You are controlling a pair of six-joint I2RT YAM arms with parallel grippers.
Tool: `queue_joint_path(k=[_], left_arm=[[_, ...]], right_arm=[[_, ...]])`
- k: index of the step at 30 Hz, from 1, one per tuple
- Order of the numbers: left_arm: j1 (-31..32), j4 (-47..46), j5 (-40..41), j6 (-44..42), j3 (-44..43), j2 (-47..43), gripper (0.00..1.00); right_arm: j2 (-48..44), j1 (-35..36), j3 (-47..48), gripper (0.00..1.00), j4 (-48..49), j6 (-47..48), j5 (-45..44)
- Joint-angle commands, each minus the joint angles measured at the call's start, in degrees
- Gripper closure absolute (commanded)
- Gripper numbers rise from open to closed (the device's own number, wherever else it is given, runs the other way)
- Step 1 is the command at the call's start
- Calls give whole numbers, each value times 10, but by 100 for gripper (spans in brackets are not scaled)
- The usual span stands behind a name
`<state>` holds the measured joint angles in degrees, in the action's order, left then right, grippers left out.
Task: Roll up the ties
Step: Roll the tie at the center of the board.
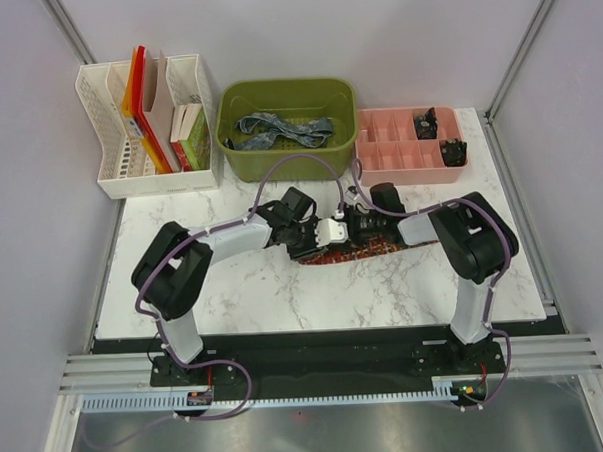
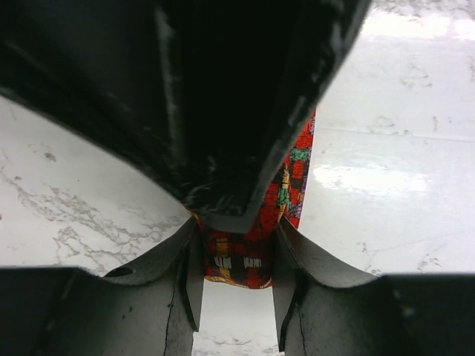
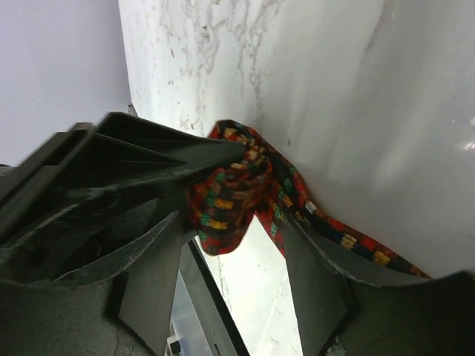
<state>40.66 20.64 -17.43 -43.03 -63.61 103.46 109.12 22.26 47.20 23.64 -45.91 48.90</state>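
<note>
A red, orange and dark patterned tie [image 1: 355,252] lies mid-table with both arms meeting over it. One end of it is wound into a small roll [image 2: 241,263], and my left gripper [image 2: 236,248] is shut on that roll, a finger pressed to each side. My right gripper [image 3: 231,222] faces it from the other side, open, its fingers standing apart from the roll [image 3: 223,196]. The tie's unrolled tail [image 3: 349,239] runs off over my right finger. In the top view the left gripper [image 1: 317,241] and right gripper [image 1: 356,232] nearly touch. A blue-grey tie [image 1: 282,132] lies in the green bin.
The green bin [image 1: 241,161] stands at the back centre. A pink divided tray [image 1: 393,152] with dark items sits at the back right. A white file holder [image 1: 119,179] with books and folders stands at the back left. Walls enclose the table on both sides.
</note>
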Motion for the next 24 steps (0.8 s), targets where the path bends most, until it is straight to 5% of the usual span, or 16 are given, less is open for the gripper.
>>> queue_joint_path(k=[1,9,24], left_arm=[[-20,29,60,-33,10,25,70],[-37,31,73,-31,19,16,70],[-59,52,33,-53,2,3,60]], right_arm=[[42,12,41,36,39,-12,-14],[68,35,76,41,63,-38,-21],[57,34,70,89,-44,35,-62]])
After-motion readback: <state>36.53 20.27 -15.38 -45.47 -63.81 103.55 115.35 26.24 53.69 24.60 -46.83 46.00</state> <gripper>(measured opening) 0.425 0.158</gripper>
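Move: The left hand already holds the tie roll between its fingertips. From the right hand, open beside it, the roll lies about 3 cm to the left, 1 cm back and 1 cm lower. The tie's flat tail stretches away rightward, its middle some 12 cm right of the right hand, level with it and 4 cm below. The green bin is roughly 25 cm ahead and 7 cm left, the pink tray about 21 cm ahead and 20 cm right. The right fingers close from wide to nearly shut on the tie at the roll's right side, beginning a pinch there. Before that, the right hand dips a little and follows the roll about 3 cm left and slightly forward. Keeping its grip, the left hand carries the roll level, forward and left by about 4 cm in all, then holds still while the other closes. ##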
